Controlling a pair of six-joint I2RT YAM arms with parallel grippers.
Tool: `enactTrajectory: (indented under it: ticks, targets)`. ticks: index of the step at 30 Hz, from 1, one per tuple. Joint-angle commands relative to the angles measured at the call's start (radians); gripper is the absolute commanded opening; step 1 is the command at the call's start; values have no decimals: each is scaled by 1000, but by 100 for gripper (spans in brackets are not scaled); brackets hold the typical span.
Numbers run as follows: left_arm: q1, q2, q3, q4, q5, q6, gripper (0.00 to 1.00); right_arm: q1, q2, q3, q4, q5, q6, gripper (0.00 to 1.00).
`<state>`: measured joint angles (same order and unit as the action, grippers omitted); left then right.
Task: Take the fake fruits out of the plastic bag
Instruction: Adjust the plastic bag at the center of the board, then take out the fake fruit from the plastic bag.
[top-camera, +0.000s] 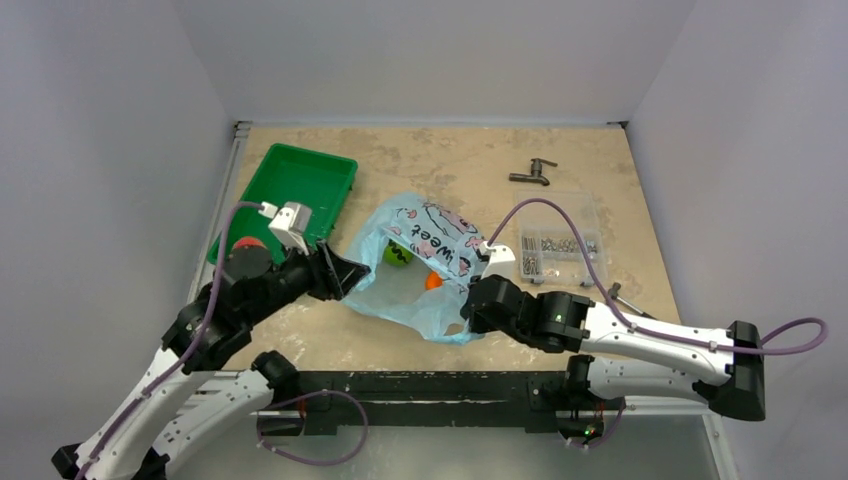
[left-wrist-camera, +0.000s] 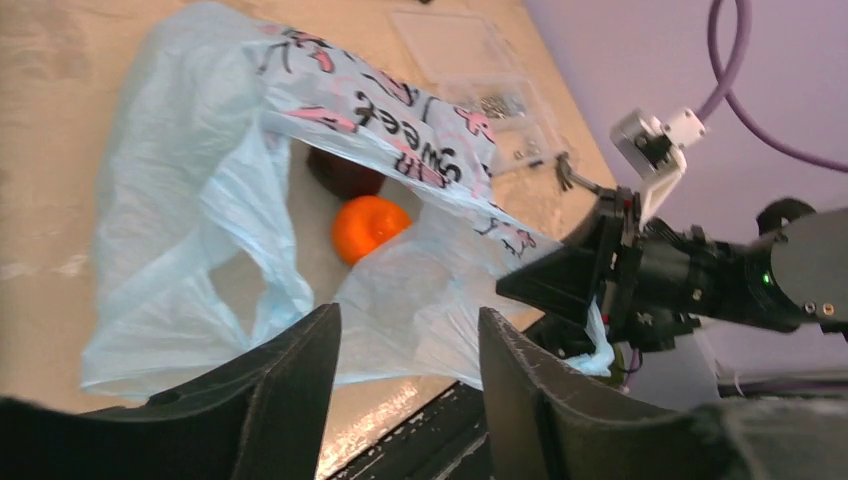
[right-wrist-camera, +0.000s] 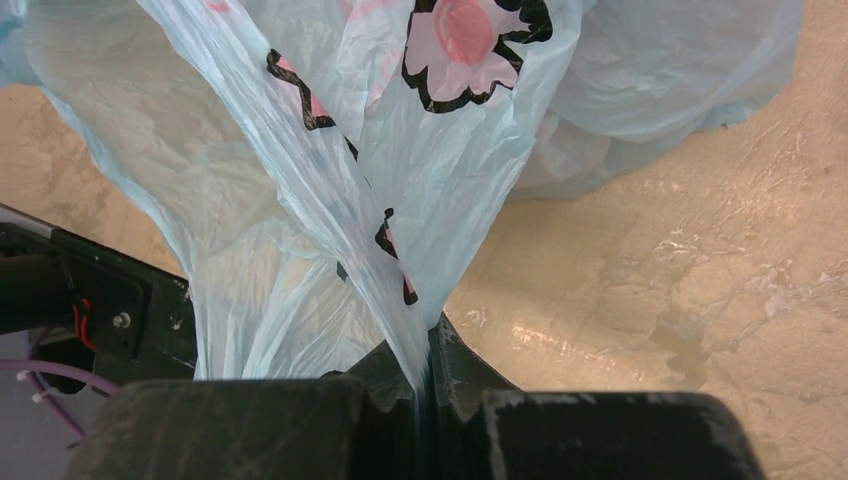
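Observation:
The light-blue plastic bag (top-camera: 425, 265) lies mid-table with its mouth gaping toward the left arm. Inside it I see a green fruit (top-camera: 397, 256) and an orange fruit (top-camera: 433, 282). The left wrist view shows the bag (left-wrist-camera: 190, 200), the orange fruit (left-wrist-camera: 368, 226) and the green fruit (left-wrist-camera: 343, 172) deeper in. My left gripper (left-wrist-camera: 410, 340) is open at the bag's mouth (top-camera: 345, 275), with nothing between its fingers. My right gripper (right-wrist-camera: 425, 350) is shut on a pinched fold of the bag (right-wrist-camera: 400, 150) at its near right edge (top-camera: 470, 305).
A green tray (top-camera: 300, 185) stands at the back left. A small red rounded thing (top-camera: 247, 243) peeks out behind the left arm by the tray's near corner. A clear box of screws (top-camera: 560, 240) and a metal tap (top-camera: 532, 175) lie at the right.

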<state>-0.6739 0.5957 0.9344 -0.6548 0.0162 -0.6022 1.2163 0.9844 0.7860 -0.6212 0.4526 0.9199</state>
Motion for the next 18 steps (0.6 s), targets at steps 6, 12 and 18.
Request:
enactTrajectory:
  ticks: [6, 12, 18]
  targets:
    - [-266, 142, -169, 270, -132, -155, 41, 2, -53, 10, -14, -14, 17, 0]
    - [-341, 386, -174, 400, -280, -237, 35, 3, -108, -15, -34, 9, 22, 0]
    - [-343, 586, -134, 473, -335, -314, 28, 3, -135, -51, -49, 14, 28, 0]
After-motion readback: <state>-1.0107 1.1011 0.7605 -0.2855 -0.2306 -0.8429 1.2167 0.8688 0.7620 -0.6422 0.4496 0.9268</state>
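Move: The bag's open mouth lies some 9 cm ahead of the left hand, 10 cm to its right and 22 cm below. Inside, the orange is about 9 cm ahead and 13 cm right; the watermelon some 15 cm ahead and 6 cm right, both about 25 cm below. From the right hand, which already grips the bag's edge, the mouth is about 12 cm ahead, 11 cm left and 8 cm lower. The left hand drops some 14 cm and swings 11 cm right to the bag's mouth, fingers half closing. ##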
